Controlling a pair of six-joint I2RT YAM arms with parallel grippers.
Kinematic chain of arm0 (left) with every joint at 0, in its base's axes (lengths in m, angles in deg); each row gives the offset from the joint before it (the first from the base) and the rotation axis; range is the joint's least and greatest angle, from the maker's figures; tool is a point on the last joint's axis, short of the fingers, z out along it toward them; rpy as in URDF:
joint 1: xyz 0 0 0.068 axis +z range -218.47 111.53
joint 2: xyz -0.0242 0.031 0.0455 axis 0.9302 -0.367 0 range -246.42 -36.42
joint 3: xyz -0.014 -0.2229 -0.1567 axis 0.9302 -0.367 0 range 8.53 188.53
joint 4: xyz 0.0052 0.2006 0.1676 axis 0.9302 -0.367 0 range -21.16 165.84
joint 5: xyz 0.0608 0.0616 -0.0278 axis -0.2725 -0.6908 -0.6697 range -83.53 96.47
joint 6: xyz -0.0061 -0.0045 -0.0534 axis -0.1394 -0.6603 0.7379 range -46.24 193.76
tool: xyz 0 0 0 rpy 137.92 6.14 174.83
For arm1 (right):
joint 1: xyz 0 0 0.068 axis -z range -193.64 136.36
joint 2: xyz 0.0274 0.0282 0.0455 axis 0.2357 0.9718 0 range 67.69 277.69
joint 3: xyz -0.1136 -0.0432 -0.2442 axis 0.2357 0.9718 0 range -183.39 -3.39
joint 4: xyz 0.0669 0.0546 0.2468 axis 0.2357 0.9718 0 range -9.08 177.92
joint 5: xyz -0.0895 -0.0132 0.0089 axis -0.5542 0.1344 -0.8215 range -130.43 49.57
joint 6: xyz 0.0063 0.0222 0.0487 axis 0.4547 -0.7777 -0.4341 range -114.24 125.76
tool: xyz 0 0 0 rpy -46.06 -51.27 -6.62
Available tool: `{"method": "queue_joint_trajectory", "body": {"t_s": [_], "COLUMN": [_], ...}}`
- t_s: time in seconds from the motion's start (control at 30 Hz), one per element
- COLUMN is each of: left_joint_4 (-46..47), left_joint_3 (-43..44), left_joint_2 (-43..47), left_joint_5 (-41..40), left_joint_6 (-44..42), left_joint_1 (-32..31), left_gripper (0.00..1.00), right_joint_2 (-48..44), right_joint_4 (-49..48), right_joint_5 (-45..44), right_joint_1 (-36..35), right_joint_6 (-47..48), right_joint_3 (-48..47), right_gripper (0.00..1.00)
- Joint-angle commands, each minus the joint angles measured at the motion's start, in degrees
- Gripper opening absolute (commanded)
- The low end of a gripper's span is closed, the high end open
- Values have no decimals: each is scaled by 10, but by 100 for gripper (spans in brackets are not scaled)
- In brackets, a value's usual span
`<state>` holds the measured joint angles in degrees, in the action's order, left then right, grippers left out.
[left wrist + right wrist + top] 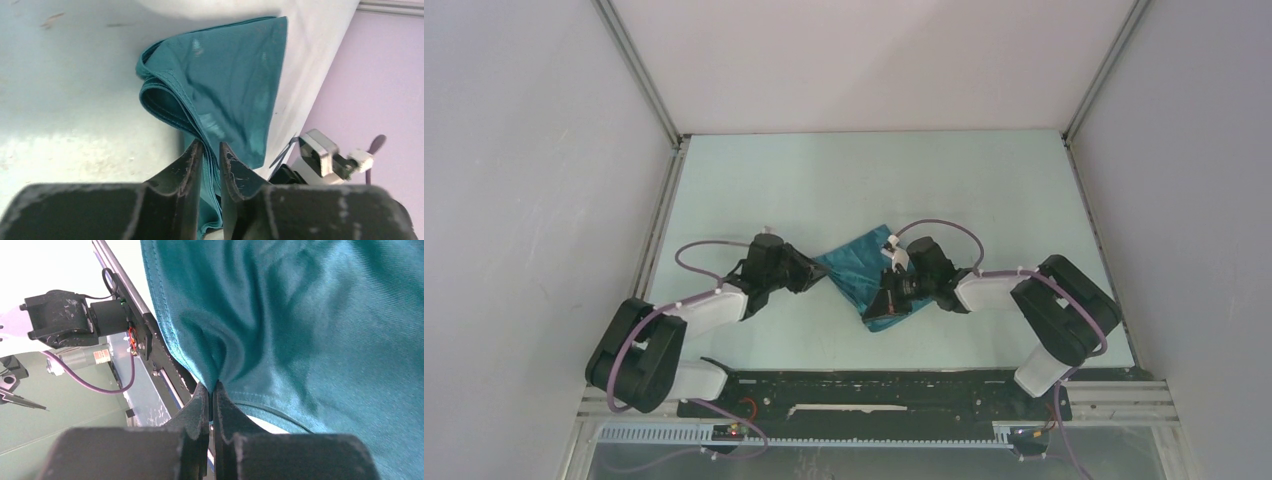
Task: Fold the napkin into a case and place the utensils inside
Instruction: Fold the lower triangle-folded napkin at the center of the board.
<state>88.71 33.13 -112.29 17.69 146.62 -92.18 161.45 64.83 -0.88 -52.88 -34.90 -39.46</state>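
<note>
The teal satin napkin (856, 262) lies bunched in folded layers at the middle of the table, held between both arms. My left gripper (822, 275) is at its left edge. In the left wrist view its fingers (210, 145) stand close together with several folded layers of the napkin (225, 75) pressed between them. My right gripper (886, 298) is on the napkin's near right part. In the right wrist view its jaws (212, 385) are pinched on a pleat of the napkin (310, 330), which is lifted and fills that view. The utensils are out of view.
The pale green table (874, 180) is boxed in by white walls at the left, back and right. A black rail (874, 385) runs along the near edge between the arm bases. The right arm's wrist camera (320, 152) is close beside my left fingers.
</note>
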Motion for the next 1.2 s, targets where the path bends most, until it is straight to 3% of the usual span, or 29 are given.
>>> {"method": "queue_joint_trajectory", "body": {"t_s": [0.0, 0.27, 1.17], "left_joint_4": [-63, -93, -125], "left_joint_3": [61, 149, 329], "left_joint_2": [12, -78, -250], "left_joint_5": [-47, -46, -37], "left_joint_6": [-52, -74, -99], "left_joint_1": [-19, -51, -94], "left_gripper": [20, 6, 3], "right_joint_2": [-20, -2, -13], "right_joint_4": [8, 67, 131], "right_joint_5": [10, 6, -29], "right_joint_1": [18, 43, 79], "right_joint_6": [-16, 2, 51], "right_joint_3": [9, 9, 9], "right_gripper": [0, 0, 0]}}
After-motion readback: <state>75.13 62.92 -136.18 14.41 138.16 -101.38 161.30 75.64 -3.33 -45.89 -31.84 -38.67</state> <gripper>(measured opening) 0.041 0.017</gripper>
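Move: My left hand has the napkin's left-hand edge between its part-open fingers. The napkin's middle is about 13 cm to this hand's right, 3 cm back and 4 cm below; the far corner is some 15 cm right and 12 cm ahead. My right hand already pinches the near end, with the napkin's middle about 10 cm ahead and 4 cm to the right, roughly 3 cm lower, and its near tip 4 cm back and 2 cm right. I shut my left fingers on the edge and carry it rightward about 9 cm and forward 5 cm over the napkin, lifting some 2 cm first and then sinking back, the hand turning about 10 degrees clockwise. Alongside, my right hand keeps its pinch and draws the near end about 5 cm right and 3 cm down. ##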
